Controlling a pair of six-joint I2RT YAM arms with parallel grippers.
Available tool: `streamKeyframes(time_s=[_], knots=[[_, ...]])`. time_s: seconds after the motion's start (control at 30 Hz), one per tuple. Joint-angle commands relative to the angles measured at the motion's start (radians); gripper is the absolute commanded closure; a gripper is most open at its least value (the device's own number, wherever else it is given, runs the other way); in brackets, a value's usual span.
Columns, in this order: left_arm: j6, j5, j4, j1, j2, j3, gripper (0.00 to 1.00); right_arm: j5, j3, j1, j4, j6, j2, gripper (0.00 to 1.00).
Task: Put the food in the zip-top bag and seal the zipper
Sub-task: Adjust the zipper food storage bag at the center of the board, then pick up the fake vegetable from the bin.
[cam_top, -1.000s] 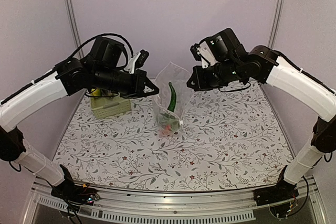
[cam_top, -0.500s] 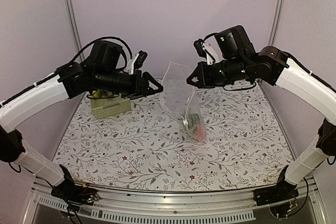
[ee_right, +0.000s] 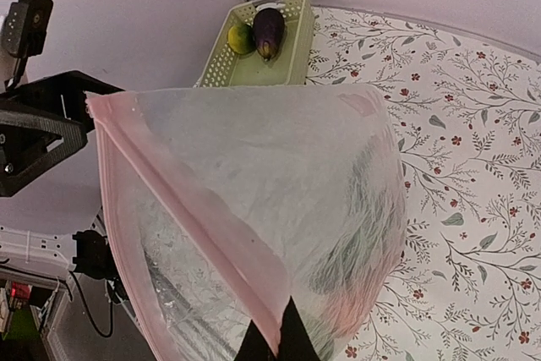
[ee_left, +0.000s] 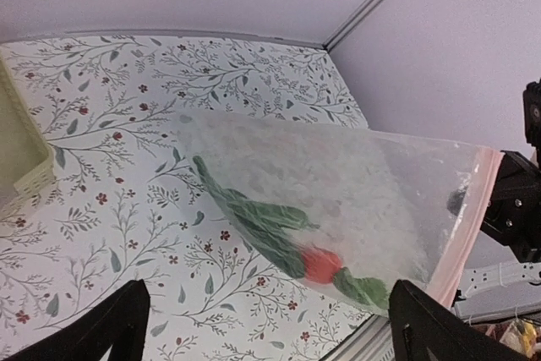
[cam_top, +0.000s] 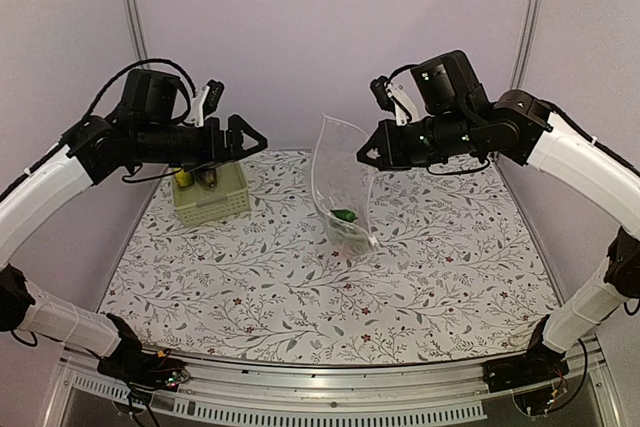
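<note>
The clear zip-top bag (cam_top: 345, 182) hangs above the table from my right gripper (cam_top: 368, 154) alone. That gripper (ee_right: 283, 329) is shut on the bag's pink zipper (ee_right: 190, 205) strip at one corner. Inside the bag lie green food pieces (ee_left: 254, 217) and a red-orange piece (ee_left: 319, 264), bunched at the low end (cam_top: 345, 217). My left gripper (cam_top: 245, 137) stands open to the left of the bag, apart from it, and its fingers (ee_left: 118, 327) hold nothing. A dark purple eggplant (ee_right: 269, 30) and a yellow-green piece (ee_right: 240, 38) lie in the basket.
The pale green slotted basket (cam_top: 212, 197) stands at the back left of the flowered table, just under my left arm. Purple walls close in the back and both sides.
My left gripper opened, let go of the bag and drew back to the left. The bag now hangs from the right gripper only and has swung, its contents sliding to the bottom.
</note>
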Motion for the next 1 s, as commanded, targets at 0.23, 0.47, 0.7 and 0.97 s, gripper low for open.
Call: streamKeyframes(time_s=[0.23,0.47,0.7,0.97], knots=[[0.151,-0.163,-0.063,0.354,0.117,-0.033,0.00,-0.026,-0.026,-0.003,0.024,-0.020,-0.041,1.00],[0.119,-0.271,0.067,0.450,0.350,0.016,0.01,-0.028,-0.027,-0.003,0.025,-0.021,-0.047,1.00],[0.088,-0.321,0.143,0.487,0.597,0.137,0.01,-0.036,-0.029,-0.002,0.035,-0.018,-0.039,1.00],[0.077,-0.374,0.179,0.499,0.795,0.247,0.04,-0.060,-0.026,-0.002,0.041,-0.015,-0.025,1.00]])
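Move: The eggplant lies in the basket about 32 cm ahead of the open left hand, 22 cm to its left and 30 cm below. The lime is some 7 cm left of the eggplant and 2 cm nearer; the basket's middle is about 5 cm nearer than the eggplant and 3 cm right. The bag's middle is roughly 19 cm right of the left hand, 3 cm back and 12 cm lower. From the right hand the eggplant is about 34 cm ahead, 46 cm left, 30 cm below. Already wide open and clear of the bag, the left hand swings forward and left towards the basket, then sinks more steeply while still reaching forward, some 24 cm out, 20 cm left and 22 cm down, ending over the basket with the eggplant just ahead. Its wrist turns roughly 40 degrees counter-clockwise and tips the fingers further down, while the right hand stays put and keeps its pinch on the bag's zipper edge. ##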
